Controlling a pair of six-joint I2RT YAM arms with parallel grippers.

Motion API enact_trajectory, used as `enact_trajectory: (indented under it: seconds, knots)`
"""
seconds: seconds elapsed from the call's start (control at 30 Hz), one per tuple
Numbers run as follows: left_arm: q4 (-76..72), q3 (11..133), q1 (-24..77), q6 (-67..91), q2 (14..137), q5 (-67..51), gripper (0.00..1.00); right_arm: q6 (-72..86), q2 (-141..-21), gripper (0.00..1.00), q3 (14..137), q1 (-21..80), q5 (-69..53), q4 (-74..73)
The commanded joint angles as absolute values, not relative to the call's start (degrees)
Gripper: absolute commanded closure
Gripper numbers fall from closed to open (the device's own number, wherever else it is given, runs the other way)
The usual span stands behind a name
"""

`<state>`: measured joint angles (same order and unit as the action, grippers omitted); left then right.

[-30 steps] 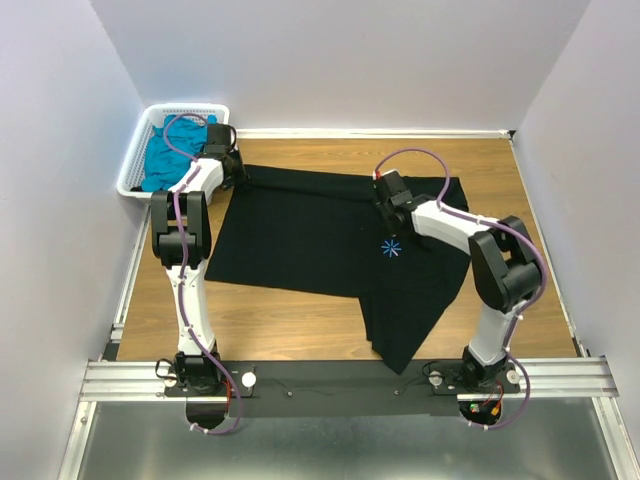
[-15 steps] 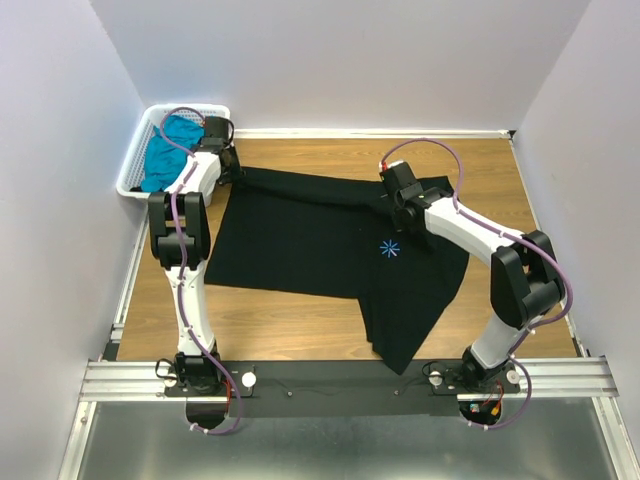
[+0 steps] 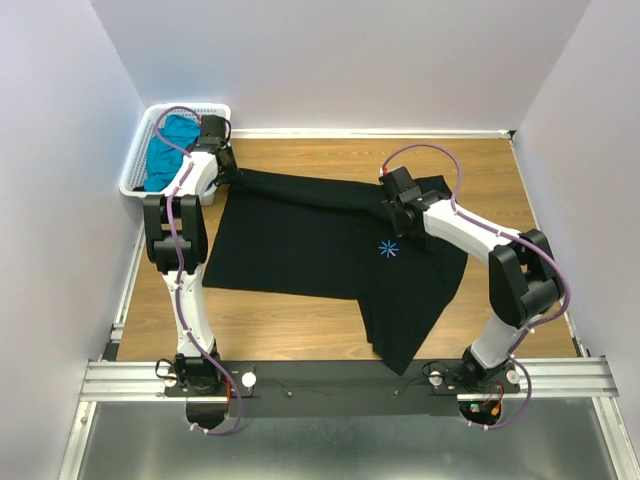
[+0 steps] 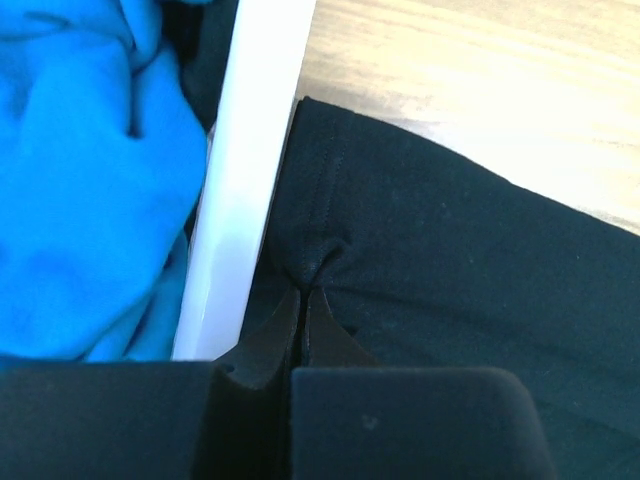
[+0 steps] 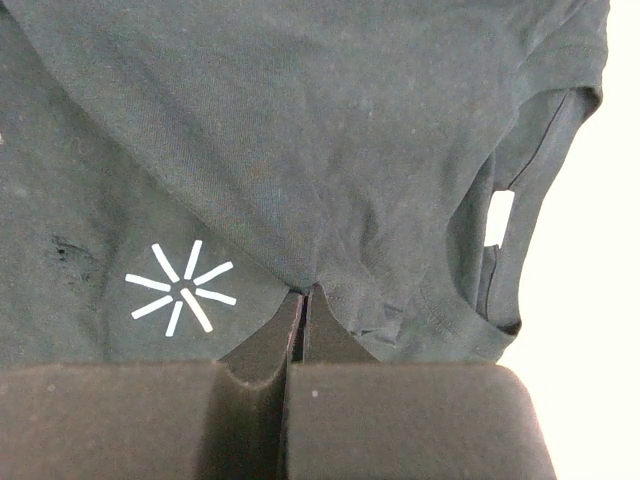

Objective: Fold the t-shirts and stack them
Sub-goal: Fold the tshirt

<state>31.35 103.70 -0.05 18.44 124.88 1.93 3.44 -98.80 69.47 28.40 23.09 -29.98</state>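
Note:
The large black t-shirt (image 3: 310,235) lies spread on the wooden table, its starburst print (image 3: 389,248) near the middle right. My left gripper (image 3: 222,172) is shut on the shirt's far left corner by the basket; in the left wrist view the cloth (image 4: 450,250) puckers at the closed tips (image 4: 304,292). My right gripper (image 3: 392,205) is shut on a fold of the same shirt near the neck; the right wrist view shows the pinch (image 5: 304,292), the print (image 5: 180,288) and the white neck label (image 5: 499,217). The teal-blue t-shirt (image 3: 165,150) lies crumpled in the basket.
The white slotted basket (image 3: 132,180) stands at the table's far left corner; its rim (image 4: 250,170) runs right beside my left gripper. A flap of the black shirt hangs toward the near edge (image 3: 400,340). Grey walls close in on three sides.
Both grippers have risen a little, still shut on the shirt, and its spread is almost unchanged. The left gripper moved up beside the basket; the right shifted slightly.

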Motion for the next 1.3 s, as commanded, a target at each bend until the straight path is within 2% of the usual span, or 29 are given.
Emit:
enact_trajectory:
  seconds: [0.0,0.5,0.83,0.93,0.97,1.13,1.17,1.2,1.27]
  knots:
    - [33.4,102.0,-1.1,18.3,123.5,3.4,0.98,5.1,-100.2,0.99,68.3,28.1,24.9,-31.6]
    - [32.2,99.4,-0.2,17.5,117.5,8.1,0.97,6.7,-97.3,0.99,68.6,27.9,26.7,-33.6]
    - [32.5,91.1,3.0,19.2,115.2,8.3,0.9,9.3,-96.2,0.99,65.1,28.0,25.2,-34.3]
    - [32.3,89.5,3.0,20.2,114.8,10.0,0.76,9.8,-96.4,0.96,64.6,27.9,23.4,-34.4]
    - [32.1,89.5,3.0,20.3,114.6,10.5,0.65,9.8,-96.4,0.95,64.6,27.9,23.0,-34.3]
    - [31.8,90.6,3.0,21.0,112.9,10.6,0.27,9.9,-95.5,0.7,65.7,27.9,22.1,-34.5]
    - [31.8,90.8,3.1,21.0,112.4,10.6,0.23,9.9,-95.3,0.66,66.1,27.9,22.1,-34.6]
    - [31.8,91.0,3.1,21.1,111.7,10.7,0.19,10.2,-95.0,0.57,66.8,27.4,22.1,-34.6]
    - [32.1,91.4,3.1,21.2,111.0,10.7,0.1,10.7,-94.3,0.5,67.6,26.5,21.3,-34.6]
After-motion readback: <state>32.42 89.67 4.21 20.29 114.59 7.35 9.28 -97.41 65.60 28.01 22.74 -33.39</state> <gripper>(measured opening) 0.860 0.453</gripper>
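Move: The left hand pinches the black shirt's edge just right of the basket, whose middle lies about 13 cm to its left and 4 cm ahead. Its laying spot is some 7 cm back, 1 cm right and 4 cm below. The right hand pinches a fold to lay about 3 cm back, 1 cm right and 4 cm below. The flower logo lies roughly 4 cm left and 1 cm back of this hand, the collar tag 8 cm right and 2 cm ahead. Still pinching the shirt's edge, the left hand lifts it about 2.5 cm, then draws it back some 6 cm and down past its starting height onto the shirt body, lets go with the fingers opening wide, and rises about 2.5 cm. The right hand keeps its fold almost still, then eases it back and down by 3 and 2 cm, and half opens. ##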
